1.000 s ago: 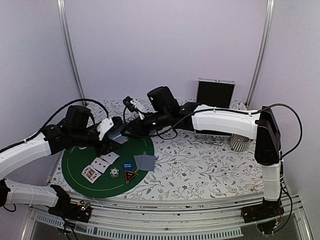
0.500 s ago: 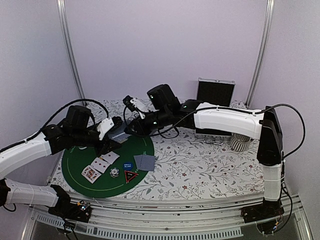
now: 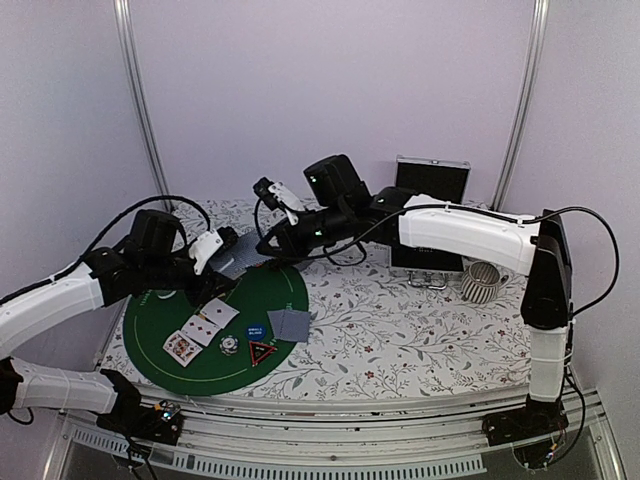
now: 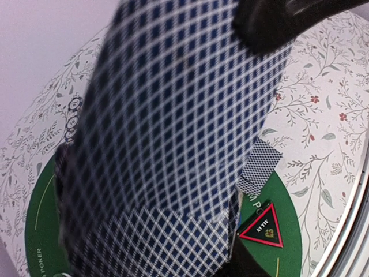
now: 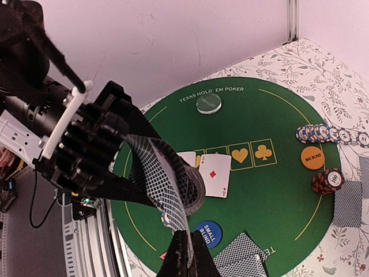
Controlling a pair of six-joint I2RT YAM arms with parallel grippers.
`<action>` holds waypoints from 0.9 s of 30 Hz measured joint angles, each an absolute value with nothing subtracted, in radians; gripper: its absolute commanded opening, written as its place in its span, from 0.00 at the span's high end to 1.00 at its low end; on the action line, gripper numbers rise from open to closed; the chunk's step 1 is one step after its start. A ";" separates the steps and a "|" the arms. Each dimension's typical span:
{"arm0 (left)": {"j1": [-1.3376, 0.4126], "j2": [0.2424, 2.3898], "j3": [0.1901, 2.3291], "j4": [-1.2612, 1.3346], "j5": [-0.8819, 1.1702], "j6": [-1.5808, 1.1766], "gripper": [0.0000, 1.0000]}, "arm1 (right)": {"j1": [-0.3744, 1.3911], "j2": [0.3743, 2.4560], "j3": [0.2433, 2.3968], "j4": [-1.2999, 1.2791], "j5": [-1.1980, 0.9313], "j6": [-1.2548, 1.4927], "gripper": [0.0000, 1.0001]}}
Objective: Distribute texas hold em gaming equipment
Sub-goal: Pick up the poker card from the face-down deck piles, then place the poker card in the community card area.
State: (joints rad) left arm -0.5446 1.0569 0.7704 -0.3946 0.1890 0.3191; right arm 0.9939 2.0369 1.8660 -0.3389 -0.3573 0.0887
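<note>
My left gripper (image 3: 228,266) is shut on a deck of grey-blue-backed playing cards (image 5: 193,184), held above the green mat (image 3: 180,375). My right gripper (image 5: 193,257) is shut on the edge of the top card (image 5: 167,196), which bends up off the deck. That card's back (image 4: 173,127) fills the left wrist view. On the mat lie an ace of diamonds (image 5: 216,173), a blue disc (image 5: 206,234), an orange disc (image 5: 312,157), a row of chips (image 5: 331,134), a red chip stack (image 5: 327,180), face-down cards (image 3: 290,323) and the red-edged triangular marker (image 4: 262,228).
A silver-and-black case (image 3: 430,185) stands open at the back right, with a ribbed cup (image 3: 484,283) in front of it. A round greenish disc (image 5: 208,104) lies near the mat's far edge. The floral cloth (image 3: 420,340) spreads right of the mat.
My right gripper has closed on the top card and risen slightly up and right, peeling it off the deck. The left arm has hardly moved.
</note>
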 measured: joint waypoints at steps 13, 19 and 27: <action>-0.330 0.989 0.768 -0.329 0.039 0.229 0.63 | 0.856 2.104 1.760 0.196 -0.464 0.562 0.98; -0.301 0.954 0.750 -0.306 -0.023 0.223 0.63 | 0.901 2.387 1.871 0.434 -0.402 0.922 0.98; -0.289 0.933 0.745 -0.294 -0.028 0.223 0.63 | 1.021 2.612 1.975 0.413 -0.278 1.140 0.98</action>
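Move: The right hand grips a card just drawn from the deck in the left hand. The free heart slot in the mat's row lies about 12 cm ahead of it, 14 to the left, some 23 below. From the same hand, the ace of diamonds is roughly 6 ahead and 14 left, the small blind button 2 ahead and 5 left, both also about 23 below. From the left hand, the heart slot is about 12 ahead, 7 left, 16 below. With its fingers kept shut on the card, the right hand pulls the card clear of the deck, first forward about 10 cm and slightly up, then swings down some 18 cm and left towards the heart slot, easing back a little while the wrist rolls its forward side down. The left hand keeps its grip on the deck and carries it aside, left about 11 cm, somewhat forward and up, turning counter-clockwise. ##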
